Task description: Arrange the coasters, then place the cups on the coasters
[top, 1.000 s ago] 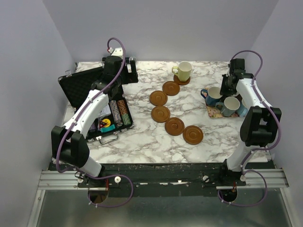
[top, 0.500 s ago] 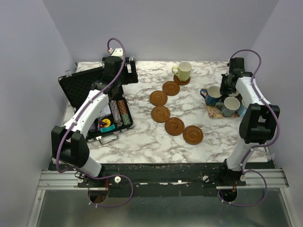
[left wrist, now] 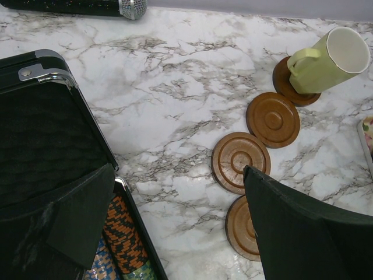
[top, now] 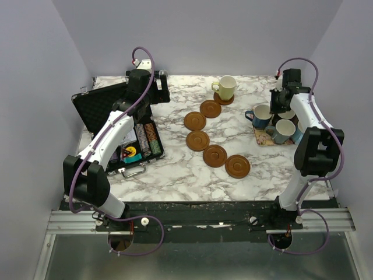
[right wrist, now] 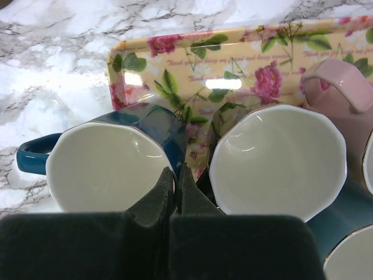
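Note:
Six reddish-brown coasters run in a curved line down the marble, from the one [top: 224,99] under the pale yellow-green cup [top: 227,87] to the nearest coaster [top: 238,166]. In the left wrist view, bare coasters [left wrist: 240,161] lie below that cup [left wrist: 331,60]. The dark blue cup [right wrist: 111,166] stands at the floral tray's left edge. My right gripper [right wrist: 176,172] is shut on its rim, one finger inside and one outside. A dark cup [right wrist: 277,160] and the pink cup [right wrist: 341,93] crowd beside it. My left gripper [left wrist: 178,175] hangs open above the marble, holding nothing.
The floral tray [top: 262,138] at the right holds more cups [top: 284,131]. An open black case [top: 102,105] with striped poker chips [top: 148,139] fills the left side. A microphone [left wrist: 76,6] lies along the back edge.
My right gripper has shut on the dark blue cup's rim, and cup and gripper have shifted slightly left. The left arm has not moved.

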Robot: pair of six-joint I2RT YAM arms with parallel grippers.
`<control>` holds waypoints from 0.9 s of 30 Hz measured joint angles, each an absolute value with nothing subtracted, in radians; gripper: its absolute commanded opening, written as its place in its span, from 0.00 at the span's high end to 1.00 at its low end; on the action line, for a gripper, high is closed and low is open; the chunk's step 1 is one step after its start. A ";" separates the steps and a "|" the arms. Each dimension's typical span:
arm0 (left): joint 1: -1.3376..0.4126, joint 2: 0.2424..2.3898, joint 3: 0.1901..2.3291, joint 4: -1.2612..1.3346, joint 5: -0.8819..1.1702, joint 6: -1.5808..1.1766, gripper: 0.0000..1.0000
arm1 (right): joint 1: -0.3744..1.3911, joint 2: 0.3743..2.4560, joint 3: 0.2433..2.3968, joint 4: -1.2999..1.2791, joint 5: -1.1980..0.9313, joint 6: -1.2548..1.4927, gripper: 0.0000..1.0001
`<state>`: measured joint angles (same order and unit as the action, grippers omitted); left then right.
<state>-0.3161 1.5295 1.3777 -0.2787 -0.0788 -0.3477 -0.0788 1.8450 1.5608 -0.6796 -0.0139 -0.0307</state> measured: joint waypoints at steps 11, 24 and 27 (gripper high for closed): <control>-0.316 1.529 1.372 -0.266 -0.076 -0.342 0.01 | -0.064 1.824 1.705 -0.760 -0.075 -0.053 0.99; -0.316 1.525 1.355 -0.262 -0.082 -0.340 0.01 | 0.145 1.880 1.901 -0.816 -0.112 -0.002 0.99; -0.316 1.518 1.343 -0.261 -0.088 -0.337 0.01 | 0.191 1.934 1.930 -0.817 -0.126 0.017 0.99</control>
<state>-0.3161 1.5185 1.3434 -0.2611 -0.0879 -0.3367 0.1905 1.9339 1.9305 -0.8169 -0.1265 0.0166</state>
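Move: About 23 cm to the left of the right hand, which already pinches the blue cup's near-side rim, lies the empty coaster next in the row, some 4 cm farther out and 8 cm lower. The green cup on its coaster is about 18 cm left and 9 cm ahead; the third coaster lies 30 cm left and 1 cm back. A white-lined cup stands 6 cm right and 1 cm back, 4 cm lower. From the left hand the empty coaster is roughly 18 cm right, 3 cm ahead and 21 cm below. Lifting the blue cup by its rim, the right hand first climbs about 8 cm almost straight up off the tray. It then sweeps some 15 cm left in all and a little forward towards the empty coaster beside the green cup, topping out near 10 cm and starting to sink. The wrist turns about 15 degrees counter-clockwise and tips up slightly; the fingers keep their pinch. ##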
